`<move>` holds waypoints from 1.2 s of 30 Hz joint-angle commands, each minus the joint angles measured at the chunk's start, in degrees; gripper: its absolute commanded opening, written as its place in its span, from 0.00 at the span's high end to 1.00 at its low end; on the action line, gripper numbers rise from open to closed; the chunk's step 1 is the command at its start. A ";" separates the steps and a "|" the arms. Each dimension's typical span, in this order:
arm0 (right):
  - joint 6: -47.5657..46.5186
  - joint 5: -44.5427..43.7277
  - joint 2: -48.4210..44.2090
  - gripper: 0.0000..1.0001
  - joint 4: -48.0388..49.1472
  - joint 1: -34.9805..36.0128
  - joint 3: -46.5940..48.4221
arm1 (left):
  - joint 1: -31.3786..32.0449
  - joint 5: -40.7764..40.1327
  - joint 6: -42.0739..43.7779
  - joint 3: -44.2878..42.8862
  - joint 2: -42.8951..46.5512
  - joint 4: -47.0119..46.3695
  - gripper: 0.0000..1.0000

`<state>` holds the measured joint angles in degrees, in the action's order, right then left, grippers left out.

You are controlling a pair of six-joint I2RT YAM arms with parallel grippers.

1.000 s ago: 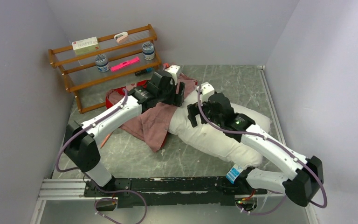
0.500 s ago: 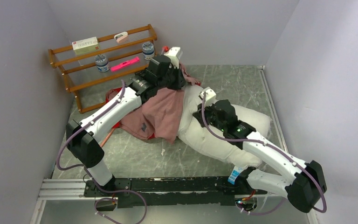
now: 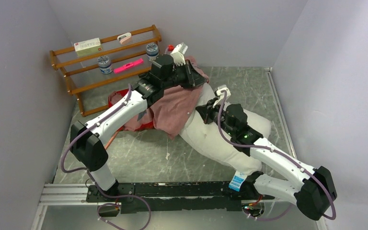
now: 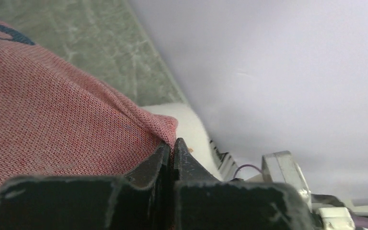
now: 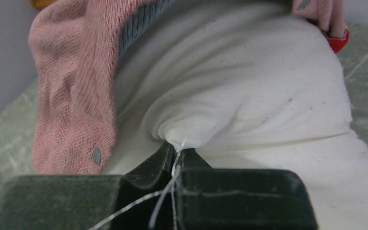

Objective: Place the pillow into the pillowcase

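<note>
The white pillow [image 3: 213,141] lies slantwise across the middle of the table. The pillowcase [image 3: 172,108], pale pink side up with a red edge at the left, is draped over the pillow's far end. My left gripper [image 3: 193,76] is raised at the back and shut on the pillowcase edge [image 4: 52,105]; the jaws [image 4: 172,146] pinch the weave, with white pillow [image 4: 191,129] just beyond. My right gripper [image 3: 207,111] is shut on a small fold of pillow fabric [image 5: 249,81]; the jaws [image 5: 176,151] meet on it, loose threads trailing. The pink pillowcase [image 5: 72,96] hangs at the left in the right wrist view.
A wooden rack [image 3: 76,72] stands at the back left with jars, a pink item and a box. Grey walls close in on three sides. A blue-and-white tag [image 3: 238,181] lies by the right arm's base. The mounting rail [image 3: 172,191] runs along the near edge.
Both grippers have gone from open to shut. The left one lifted the pillowcase edge back and to the right over the pillow. The right one moved forward and pinched the pillow.
</note>
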<state>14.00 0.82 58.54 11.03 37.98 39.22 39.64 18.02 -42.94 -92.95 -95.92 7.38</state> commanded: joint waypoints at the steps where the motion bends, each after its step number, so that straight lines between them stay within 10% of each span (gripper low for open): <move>1: 8.32 -3.79 0.85 1.00 25.79 1.97 4.92 | 5.26 10.52 -9.05 -3.96 0.90 -18.25 0.95; 10: 13.18 -12.26 0.37 1.00 31.79 2.22 1.78 | 9.65 9.17 -10.74 4.93 6.69 -22.35 0.95; 19: 6.82 -8.95 -5.01 1.00 40.09 2.14 -3.61 | 9.29 0.25 6.47 6.87 14.34 0.28 0.41; 27: 4.63 -10.32 -11.09 1.00 36.21 2.19 -2.47 | 6.59 -15.31 14.75 16.00 27.89 12.88 0.13; 36: 5.08 -11.07 -13.73 1.00 36.66 2.19 -2.96 | 4.08 -9.73 14.37 17.84 33.38 19.93 0.15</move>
<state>18.92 -9.96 50.41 32.51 40.05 33.15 43.72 9.02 -29.15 -75.09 -63.86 20.14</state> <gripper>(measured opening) 0.029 0.879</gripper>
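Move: The left hand still pinches the pillowcase's mouth edge; the pillow's bare middle lies about 14 cm back, 8 cm to its right and 24 cm below. The right hand still pinches a fold of pillow; the pillowcase's middle lies about 11 cm ahead of it, 12 cm left and 15 cm below, and the bare pillow's middle some 7 cm back, 13 cm right and 13 cm below. Left hand draws pillowcase edge back-right, opens, swings 14 cm left; right hand raises pinched pillow about 9 cm. ##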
